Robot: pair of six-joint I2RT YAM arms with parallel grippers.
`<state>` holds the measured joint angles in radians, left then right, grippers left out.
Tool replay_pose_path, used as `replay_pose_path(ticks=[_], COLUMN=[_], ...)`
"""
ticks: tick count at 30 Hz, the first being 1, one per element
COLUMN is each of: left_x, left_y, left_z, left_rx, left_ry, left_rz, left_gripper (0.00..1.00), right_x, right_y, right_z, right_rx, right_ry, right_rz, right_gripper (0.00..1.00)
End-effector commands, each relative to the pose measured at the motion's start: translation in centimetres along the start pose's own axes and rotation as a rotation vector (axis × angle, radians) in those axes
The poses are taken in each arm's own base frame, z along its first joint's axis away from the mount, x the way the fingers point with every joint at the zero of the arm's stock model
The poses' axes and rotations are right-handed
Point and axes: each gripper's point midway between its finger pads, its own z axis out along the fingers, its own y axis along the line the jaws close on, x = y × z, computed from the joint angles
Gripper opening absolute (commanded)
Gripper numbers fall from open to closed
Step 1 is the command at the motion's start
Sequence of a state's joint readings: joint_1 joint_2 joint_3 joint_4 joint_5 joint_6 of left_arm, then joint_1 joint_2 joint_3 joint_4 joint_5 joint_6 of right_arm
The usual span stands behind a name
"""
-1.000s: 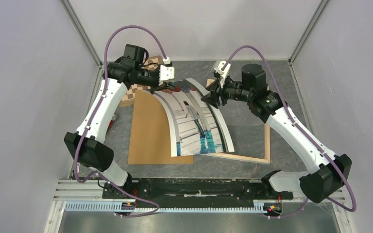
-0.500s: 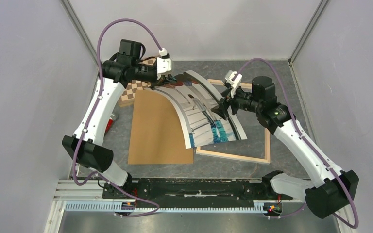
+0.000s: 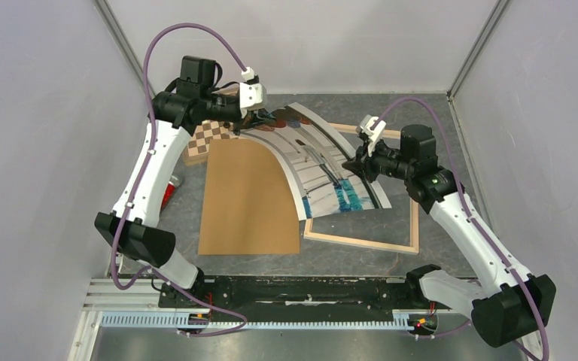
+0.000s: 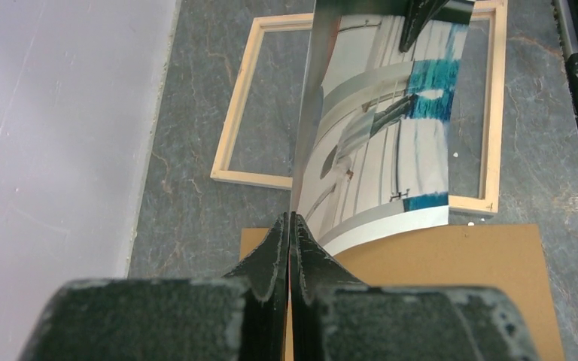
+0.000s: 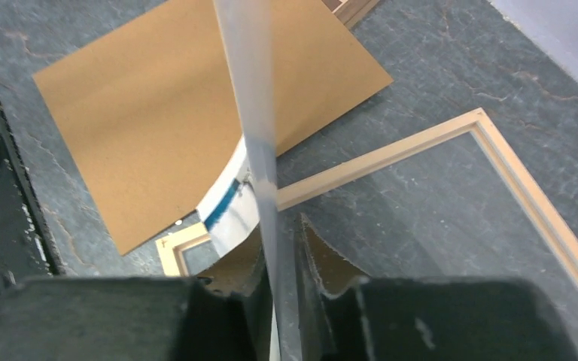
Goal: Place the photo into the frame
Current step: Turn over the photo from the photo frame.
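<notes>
The photo [image 3: 323,162] arches picture-side up between both grippers, above the left part of the frame [image 3: 361,242], which lies flat on the grey table. My left gripper [image 3: 260,120] is shut on the photo's far edge, beside the red lanterns; in the left wrist view its fingers [image 4: 291,218] press together on the sheet [image 4: 376,135], with the frame [image 4: 229,143] beyond. My right gripper [image 3: 352,164] is at the photo's right edge. In the right wrist view the white edge [image 5: 252,90] runs between its fingers [image 5: 280,226], against the left finger, with a narrow gap to the right one.
A plain brown backing board [image 3: 244,195] lies left of the frame, partly under the photo. A checkered chessboard [image 3: 211,137] sits behind it under the left arm. A small red object [image 3: 168,192] lies by the left wall. Enclosure walls stand close on three sides.
My right arm drew the photo's near end to the right, over the frame. My right gripper slid nearer along the photo's edge, opened wide, then narrowed again. The left grip is unchanged.
</notes>
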<state>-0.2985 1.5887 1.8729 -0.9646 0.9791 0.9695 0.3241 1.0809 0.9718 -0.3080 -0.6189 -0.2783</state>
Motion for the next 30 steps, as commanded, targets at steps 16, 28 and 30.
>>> replay_pose_path(ticks=[16,28,30], left_x=[-2.1,0.0,0.6], left_y=[9.9,11.3,8.8], left_z=[0.4,-0.8,0.8], left_rx=[-0.376,-0.663,-0.590], left_ry=[-0.099,-0.137,-0.126], left_rz=[-0.191,-0.642,-0.691], left_gripper=[0.80,0.82,0.82], right_x=[-5.5,-3.4,-2.6], right_y=[-7.0,-13.6,-13.5], right_z=[-7.1,-16.0,-16.2], right_rx=[0.417,0.970,0.984], right_ry=[-0.020,0.064,0.082], right_rz=[0.064,0.092,0.082], right_gripper=[0.00,0.00,0.00])
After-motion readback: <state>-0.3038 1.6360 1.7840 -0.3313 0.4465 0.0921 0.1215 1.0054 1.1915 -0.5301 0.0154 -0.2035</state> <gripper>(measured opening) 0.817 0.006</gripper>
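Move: Just to the left of the right hand lies the photo's middle, about 6 cm left, 2 cm ahead and 3 cm below, with its right long edge between the part-open fingers; from the left hand, gripping the far-left corner, it is roughly 14 cm right, 3 cm back and 14 cm below. From the right hand, the frame's middle is some 6 cm right, 3 cm ahead and 24 cm below; the brown board is about 29 cm left, level, equally low. Closing its fingers, the right hand pinches the photo's edge fully, then carries it about 16 cm to the right over the frame, also rising and edging forward, while turning some 45 degrees clockwise. The left hand opens wide, lets go of the corner and draws off forward and slightly up, its wrist turning counter-clockwise. ##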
